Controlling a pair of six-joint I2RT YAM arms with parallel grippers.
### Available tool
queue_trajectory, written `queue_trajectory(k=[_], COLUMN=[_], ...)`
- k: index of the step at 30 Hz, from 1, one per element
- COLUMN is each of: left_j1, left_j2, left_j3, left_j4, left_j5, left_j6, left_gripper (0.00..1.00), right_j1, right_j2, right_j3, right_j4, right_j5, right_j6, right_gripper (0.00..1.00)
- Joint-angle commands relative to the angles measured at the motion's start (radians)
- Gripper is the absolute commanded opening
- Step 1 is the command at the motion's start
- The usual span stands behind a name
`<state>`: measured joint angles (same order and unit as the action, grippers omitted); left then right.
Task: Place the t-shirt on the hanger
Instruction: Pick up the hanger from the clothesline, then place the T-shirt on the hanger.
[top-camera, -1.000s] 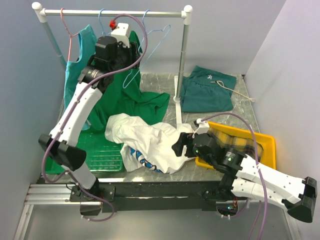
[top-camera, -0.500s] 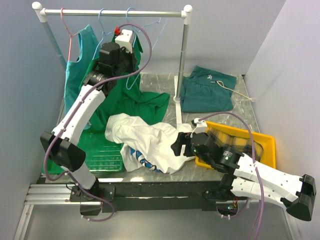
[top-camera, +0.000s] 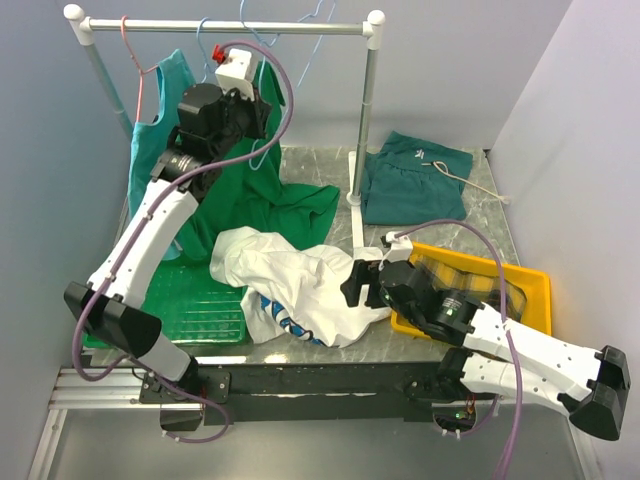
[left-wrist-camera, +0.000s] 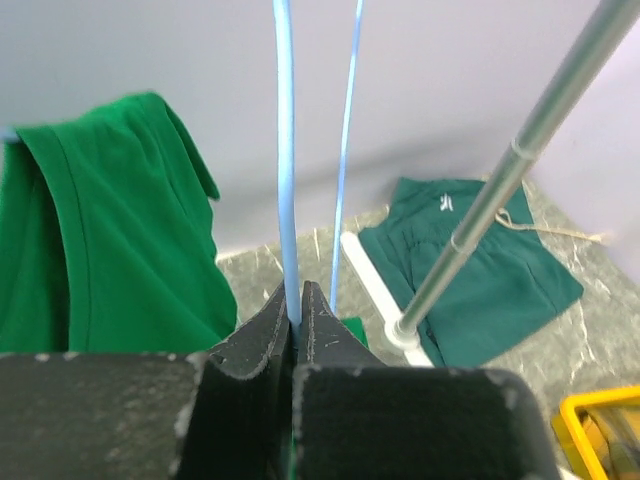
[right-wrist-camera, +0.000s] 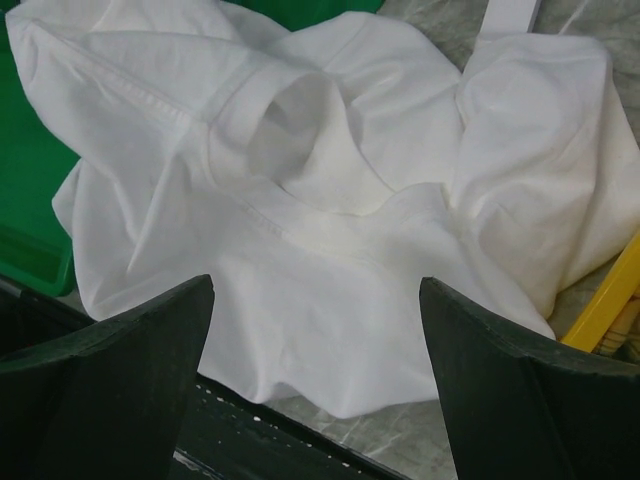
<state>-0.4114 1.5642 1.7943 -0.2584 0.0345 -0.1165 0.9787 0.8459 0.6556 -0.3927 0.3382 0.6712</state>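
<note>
The white t-shirt (top-camera: 295, 285) lies crumpled on the table's near middle, with a bit of blue print at its front edge. In the right wrist view its neck opening (right-wrist-camera: 312, 140) faces up. My right gripper (top-camera: 356, 287) (right-wrist-camera: 315, 300) is open, just right of and above the shirt, holding nothing. My left gripper (top-camera: 252, 108) (left-wrist-camera: 296, 302) is raised near the rack rod and is shut on one wire of the light-blue hanger (top-camera: 297, 80) (left-wrist-camera: 288, 180). The hanger's top reaches above the rod.
A white-and-metal rack (top-camera: 365, 110) (left-wrist-camera: 500, 190) carries a pink hanger (top-camera: 130, 45) with a teal shirt (top-camera: 150, 130), and a blue hanger with a green shirt (top-camera: 250, 200) (left-wrist-camera: 100, 240). A dark green garment (top-camera: 415, 180), a yellow tray (top-camera: 520, 275) and a green mat (top-camera: 205, 305) are nearby.
My left gripper has risen and moved left with the blue hanger, lifting its top above the rod. My right gripper has crept slightly left toward the t-shirt.
</note>
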Motion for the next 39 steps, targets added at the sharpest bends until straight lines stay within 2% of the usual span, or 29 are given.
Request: queue_trajectory(k=[1,5,9,13,15,16,19,26,33,35,36,37,39], left_j1=[-0.009,-0.033,-0.084,-0.13,-0.162,-0.173,-0.214,-0.271,-0.273,-0.274,-0.273,-0.273,-0.273], left_j2=[-0.114,-0.217,-0.354,-0.49,-0.538,-0.579,-0.65,-0.716,-0.808,-0.816,-0.82,-0.823,-0.826], left_j3=[-0.085,-0.262,-0.407,-0.492,-0.521,-0.547,-0.598,-0.697,-0.747,-0.747,-0.745,-0.742,-0.737], left_j4=[0.03,0.015,-0.021,-0.139,-0.18,-0.218,-0.261,-0.337,-0.34,-0.34,-0.34,-0.337,-0.332], left_j5=[0.034,0.041,0.021,0.008,0.021,0.024,0.013,-0.077,-0.153,-0.16,-0.166,-0.18,-0.194], left_j6=[0.0,-0.031,-0.038,-0.023,0.015,0.034,0.104,0.248,0.23,0.216,0.209,0.206,0.195], left_gripper=[0.01,0.01,0.01,0.01,0.01,0.01,0.01,0.01,0.01,0.01,0.01,0.01,0.01], right_j1=[-0.017,-0.043,-0.075,-0.124,-0.124,-0.126,-0.124,-0.126,-0.126,-0.129,-0.135,-0.144,-0.149], right_j2=[-0.019,0.021,0.132,0.232,0.222,0.211,0.194,0.258,0.372,0.396,0.406,0.415,0.444], right_j3=[0.042,0.044,0.07,0.122,0.092,0.052,-0.003,0.007,0.021,0.022,0.03,0.05,0.085], right_j4=[0.084,0.106,0.161,0.126,0.132,0.143,0.15,0.103,0.104,0.118,0.124,0.127,0.12], right_j5=[0.047,0.03,-0.014,-0.016,-0.007,-0.011,-0.021,0.047,0.035,0.022,0.012,-0.014,-0.022], right_j6=[-0.027,-0.032,-0.036,-0.022,-0.004,0.005,0.039,0.038,0.027,0.022,0.016,0.011,-0.002], right_gripper=[0.91,0.91,0.89,0.76,0.74,0.68,0.63,0.65,0.65,0.51,0.39,0.21,0.07])
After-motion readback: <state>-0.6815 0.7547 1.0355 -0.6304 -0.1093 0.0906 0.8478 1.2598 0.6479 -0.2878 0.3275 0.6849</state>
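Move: My left hand, already gripping the blue hanger, has the white t-shirt it heads for about 18 cm back, 5 cm to the right and 40 cm below. The green dress hangs level with it, some 7 cm left and 22 cm lower; the clothesline bar runs about 4 cm ahead and 15 cm up, its middle 4 cm left. From my right hand, the shirt's neckline fold lies 4 cm ahead, 1 cm right and 10 cm down; the yellow basket's middle is 7 cm ahead, 26 cm right and 10 cm down. I keep the hanger pinched in my left hand and draw it back about 22 cm, away from the clothesline and down some 15 cm towards the t-shirt, easing left late on as the hand rolls its left side up. Meanwhile my right hand reaches forward a little, sinks about 10 cm, tipping down, and closes its open fingers to pinch the fold at the shirt's neckline. ##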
